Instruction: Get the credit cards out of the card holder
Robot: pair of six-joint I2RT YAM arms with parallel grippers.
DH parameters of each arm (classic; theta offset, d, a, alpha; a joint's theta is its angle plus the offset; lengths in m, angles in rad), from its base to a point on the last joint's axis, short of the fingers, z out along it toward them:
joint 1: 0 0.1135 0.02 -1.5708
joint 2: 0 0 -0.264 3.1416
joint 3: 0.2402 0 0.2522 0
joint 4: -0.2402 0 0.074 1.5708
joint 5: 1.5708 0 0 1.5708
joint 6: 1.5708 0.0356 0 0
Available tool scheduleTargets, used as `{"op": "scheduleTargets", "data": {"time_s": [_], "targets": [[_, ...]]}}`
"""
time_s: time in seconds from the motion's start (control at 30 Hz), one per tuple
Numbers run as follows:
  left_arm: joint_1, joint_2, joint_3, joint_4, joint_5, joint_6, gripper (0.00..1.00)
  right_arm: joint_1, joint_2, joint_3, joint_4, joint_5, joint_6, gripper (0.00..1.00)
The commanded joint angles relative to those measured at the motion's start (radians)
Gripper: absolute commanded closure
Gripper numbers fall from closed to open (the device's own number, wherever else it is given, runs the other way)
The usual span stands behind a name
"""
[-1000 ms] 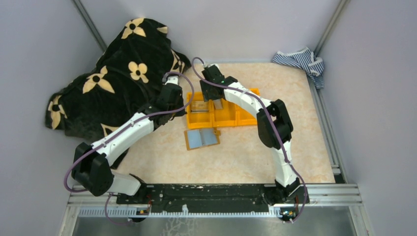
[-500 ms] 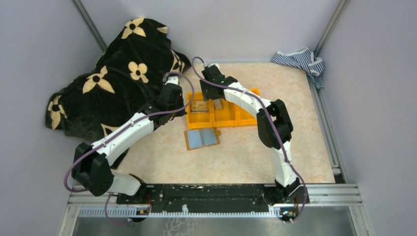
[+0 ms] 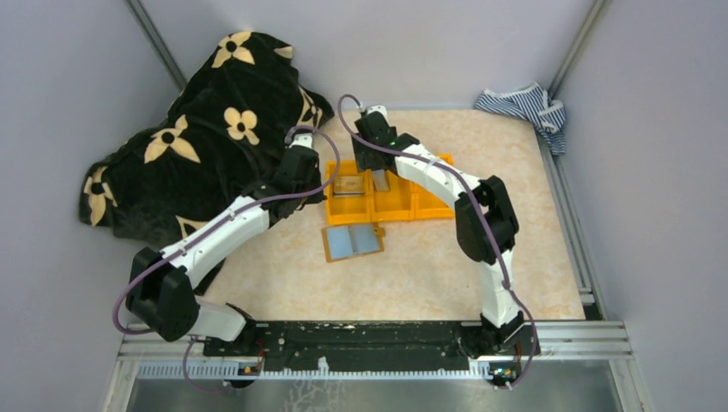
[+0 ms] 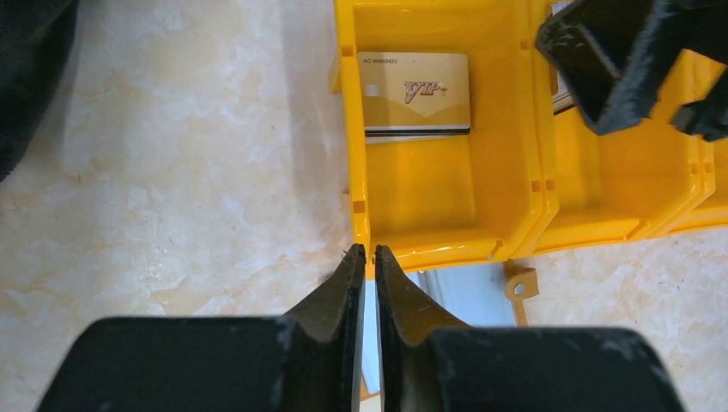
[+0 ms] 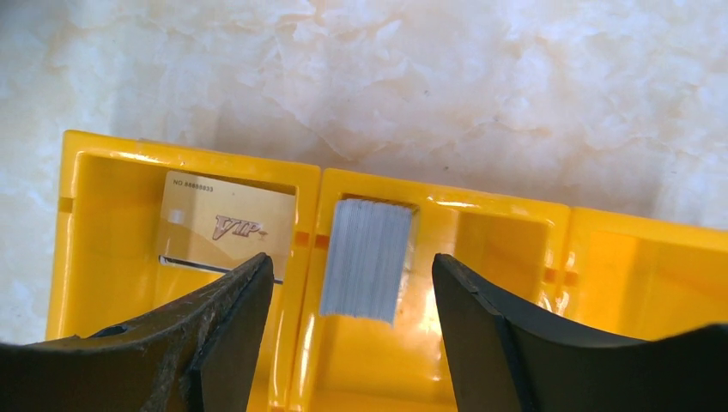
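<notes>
The card holder (image 3: 352, 242) lies unfolded on the table, grey-blue inside up, just in front of the orange bin (image 3: 412, 206); its snap tab (image 4: 519, 281) shows in the left wrist view. A gold VIP credit card (image 4: 416, 90) lies in the bin's left compartment, and a stack of cards stands on edge in the middle one. My right gripper (image 5: 350, 262) hangs open over the middle compartment, nothing between its fingers. My left gripper (image 4: 367, 251) is shut and empty, above the bin's near left corner and the holder's edge.
A black blanket with cream flowers (image 3: 206, 129) is heaped at the back left, against my left arm. A striped cloth (image 3: 524, 107) sits in the back right corner. Grey walls close in three sides, and a metal rail (image 3: 369, 335) runs along the near edge.
My right arm has shifted a little, its elbow moving right and its gripper slightly toward the far side of the bin. The left arm, the cards and the holder have not moved.
</notes>
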Motion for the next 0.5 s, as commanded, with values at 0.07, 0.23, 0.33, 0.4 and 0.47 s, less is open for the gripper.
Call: {"op": "scheduleTargets", "data": {"time_s": [0.07, 0.23, 0.33, 0.4, 0.47], "targets": [[0.006, -0.025, -0.019, 0.029, -0.009, 0.002, 0.86, 0.014, -0.291, -0.174, 0.209, 0.067, 0.008, 0.32], [0.006, -0.111, -0.083, 0.110, 0.051, 0.008, 0.87, 0.014, -0.516, -0.449, 0.351, 0.031, -0.011, 0.48], [0.006, -0.172, -0.143, 0.166, 0.064, 0.003, 0.87, 0.015, -0.623, -0.613, 0.382, -0.020, 0.010, 0.67], [0.006, -0.207, -0.173, 0.185, 0.052, -0.003, 0.88, 0.017, -0.684, -0.725, 0.402, -0.055, 0.034, 0.81], [0.006, -0.229, -0.191, 0.191, 0.046, -0.006, 0.88, 0.035, -0.724, -0.821, 0.429, -0.077, 0.067, 0.96]]}}
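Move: The stack of credit cards already stands in the middle compartment of the yellow tray, between the right hand's open fingertips in plan: about 4 cm below the hand, 1 cm back. The VIP card lies roughly 9 cm to its left, 2 cm back and 8 cm down from the hand; the open card holder is some 19 cm back, 6 cm left and 9 cm down. From the left hand the stack is about 6 cm ahead, 14 cm right and 8 cm below. The card stack is left behind, already free, as the right hand climbs about 9 cm, then draws back and to its right by roughly 9 and 6 cm, its fingers tilting up some 15 degrees and closing empty late in the retreat. The nearly shut left hand, at rest at first, eases back about 2 cm and slightly up, away from the tray's left rim. ##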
